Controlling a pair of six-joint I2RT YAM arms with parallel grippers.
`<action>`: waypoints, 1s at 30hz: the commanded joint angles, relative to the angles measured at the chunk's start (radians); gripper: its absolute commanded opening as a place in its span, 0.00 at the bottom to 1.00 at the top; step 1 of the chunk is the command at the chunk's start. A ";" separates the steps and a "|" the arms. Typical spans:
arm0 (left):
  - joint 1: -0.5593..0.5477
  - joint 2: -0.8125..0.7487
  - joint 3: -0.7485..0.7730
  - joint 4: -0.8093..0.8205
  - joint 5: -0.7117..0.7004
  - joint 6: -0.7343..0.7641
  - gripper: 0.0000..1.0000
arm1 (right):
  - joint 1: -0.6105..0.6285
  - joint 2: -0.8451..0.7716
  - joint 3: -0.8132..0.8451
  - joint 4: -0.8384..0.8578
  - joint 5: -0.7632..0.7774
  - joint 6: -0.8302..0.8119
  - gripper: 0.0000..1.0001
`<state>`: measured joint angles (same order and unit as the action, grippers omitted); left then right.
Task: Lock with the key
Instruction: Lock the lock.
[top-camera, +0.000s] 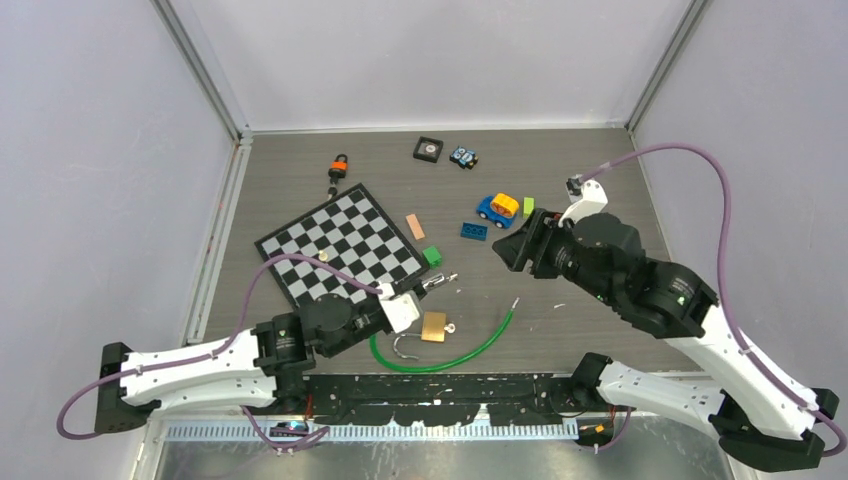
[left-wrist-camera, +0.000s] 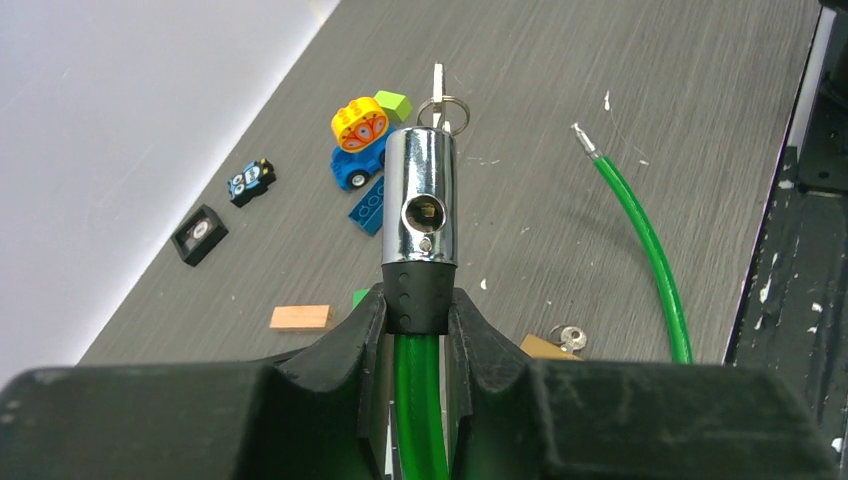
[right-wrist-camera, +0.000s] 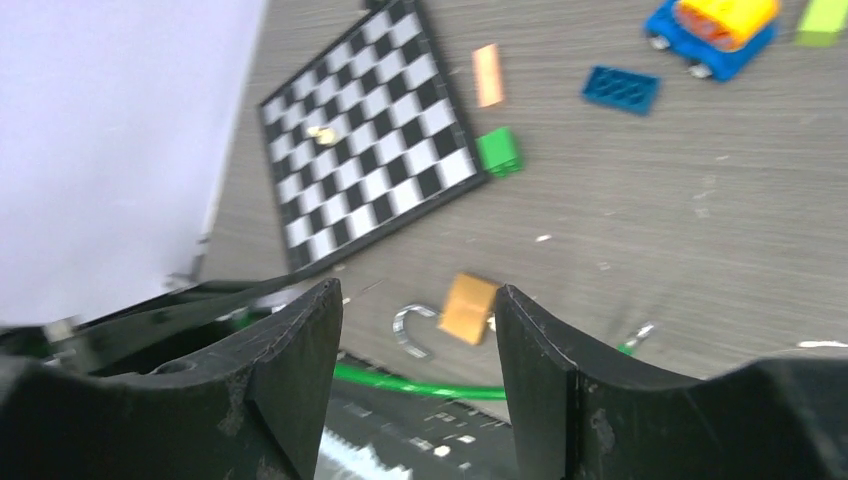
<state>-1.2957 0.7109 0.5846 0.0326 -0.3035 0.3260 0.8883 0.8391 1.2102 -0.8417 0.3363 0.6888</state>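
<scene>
My left gripper (left-wrist-camera: 420, 310) is shut on the black collar of a green cable lock, and its chrome lock head (left-wrist-camera: 421, 200) sticks out past the fingers. A key (left-wrist-camera: 438, 85) on a ring projects from the head's far end. In the top view the left gripper (top-camera: 398, 308) sits by the chessboard's near corner, with the key (top-camera: 441, 283) beyond it. The green cable (top-camera: 470, 352) loops on the table, and its bare metal end (top-camera: 515, 303) lies free. My right gripper (top-camera: 507, 252) hangs above the table, open and with nothing in it (right-wrist-camera: 415, 330).
A brass padlock (top-camera: 433, 326) with an open shackle and its own key lies inside the cable loop. A chessboard (top-camera: 340, 245), an orange padlock (top-camera: 340, 165), a toy car (top-camera: 497, 208), coloured blocks (top-camera: 474, 231) and a black square tile (top-camera: 428, 149) lie farther back.
</scene>
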 joint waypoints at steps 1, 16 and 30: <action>-0.004 0.019 0.032 0.056 0.020 0.060 0.00 | 0.005 0.040 0.077 -0.065 -0.228 0.206 0.62; -0.003 0.096 0.071 0.099 -0.114 0.349 0.00 | 0.005 0.022 -0.156 0.244 -0.530 0.678 0.62; -0.003 0.056 0.050 0.078 -0.060 0.344 0.00 | -0.006 0.074 -0.292 0.470 -0.551 0.792 0.63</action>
<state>-1.2957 0.7952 0.6075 0.0555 -0.3779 0.6415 0.8883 0.8963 0.9421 -0.5045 -0.1841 1.4223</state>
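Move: The key stands in the end of the steel lock barrel that the left gripper already holds: about 4 cm ahead and 7 cm right of the left hand, level with it. From the open, empty right hand it lies some 13 cm left, 4 cm back and 5 cm below. On the table, the padlock lies about 15 cm left and 6 cm back of the right hand, and the cable's free end about 4 cm right of it, neither ahead nor back, both roughly 28 cm down. Bring the right gripper about 11 cm left and 5 cm back to the key, rising slightly before sinking some 3 cm net, rolling it clockwise as seen along the fingers while they swing leftward; keep them open around the key's line without closing. Keep the left grip on the lock, ease it about 2 cm forward with a brief dip, and roll it some 20 degrees clockwise along its fingers. ##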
